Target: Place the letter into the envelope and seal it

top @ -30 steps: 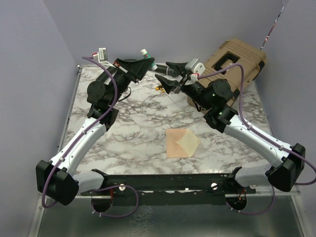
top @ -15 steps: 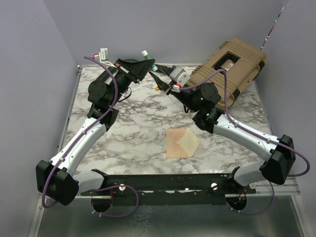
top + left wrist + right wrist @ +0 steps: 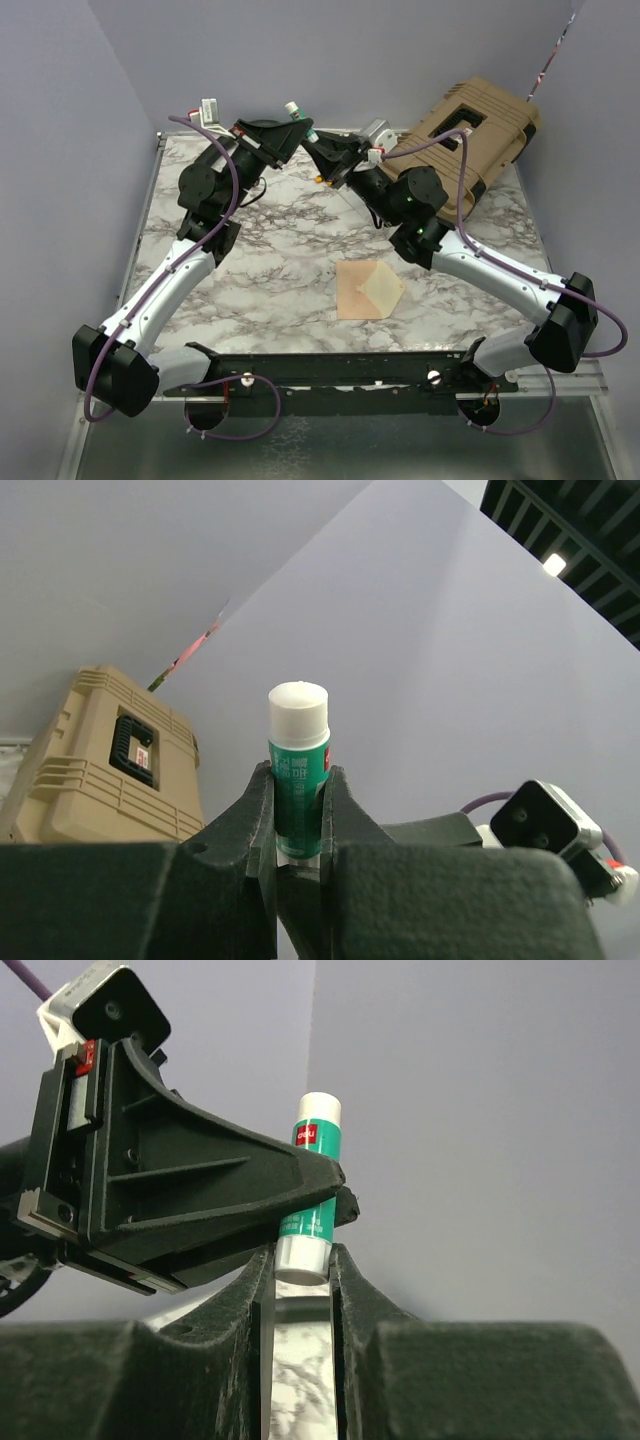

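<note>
The peach envelope [image 3: 356, 290] lies on the marble table with its pale cream flap [image 3: 386, 289] open to the right. The letter is hidden from view. Raised over the table's far side, my left gripper [image 3: 301, 127] [image 3: 298, 780] is shut on a green glue stick [image 3: 298, 735] with a white cap. My right gripper [image 3: 319, 146] [image 3: 302, 1260] meets it from the right, its fingertips closed against the glue stick's [image 3: 317, 1135] white bottom end.
A tan hard case [image 3: 470, 125] [image 3: 90, 770] sits at the far right corner, just behind the right arm. Purple walls enclose the table on three sides. A black rail [image 3: 350, 365] runs along the near edge.
My right arm swung left toward the left gripper, and its jaws narrowed onto the bottom end of the glue stick. The left arm and the envelope stayed still.
</note>
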Tool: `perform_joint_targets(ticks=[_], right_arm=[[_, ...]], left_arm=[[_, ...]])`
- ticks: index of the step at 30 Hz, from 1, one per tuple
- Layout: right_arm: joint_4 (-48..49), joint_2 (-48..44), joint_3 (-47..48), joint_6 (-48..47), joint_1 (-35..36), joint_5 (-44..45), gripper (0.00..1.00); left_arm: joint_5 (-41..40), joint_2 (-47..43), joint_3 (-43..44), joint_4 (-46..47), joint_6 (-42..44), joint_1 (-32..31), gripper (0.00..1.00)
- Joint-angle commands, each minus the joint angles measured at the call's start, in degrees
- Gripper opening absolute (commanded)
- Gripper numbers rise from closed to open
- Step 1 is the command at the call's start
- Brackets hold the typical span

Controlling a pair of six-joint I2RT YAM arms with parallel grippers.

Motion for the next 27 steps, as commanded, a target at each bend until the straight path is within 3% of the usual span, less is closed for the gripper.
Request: perform_joint_targets(ticks=[1, 9, 18, 27], right_arm=[[1.38, -2.47, 1.42, 16.33, 0.00, 1.65, 0.02], [-6.35, -7.02, -0.01, 43.18, -7.10, -9.87, 0.01], [9.28, -9.06, -11.40, 76.63, -13.77, -17.41, 0.01], [29.88, -1.38, -16.91, 105.38, -14.21, -18.50, 0.01]], left_arm=[[0.17, -1.58, -1.59, -0.36, 3.62, 0.09, 0.00], [5.21, -2.80, -2.51, 2.22, 6.28, 0.19, 0.00], [9.54, -3.60, -3.90, 6.47, 6.83, 0.33, 0.00], [10.83, -3.17, -3.70, 8.92, 5.99, 0.36, 0.00]])
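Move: The left hand already grips the glue stick around its middle, so the stick's centre lies at its hand point. The right fingertips already pinch the lower white end; from them the middle of the stick lies about 3 cm ahead, 3 cm left and 3 cm up. From the right hand the envelope is some 11 cm back, 12 cm right and 45 cm below, the orange pliers roughly 18 cm ahead, 1 cm right and 46 cm below, and the tan case about 18 cm ahead, 32 cm right and 35 cm below. Keeping its pinch on the lower white end, the right hand rolls some 80 degrees about its own finger line, clockwise as seen from behind that hand, to twist this end against the glue stick body that the left hand keeps gripped. As it turns, both hands travel together about 5 cm back, with a smaller shift to the right and down, the left hand tilting and turning only slightly (clockwise), and neither gripper opens. ##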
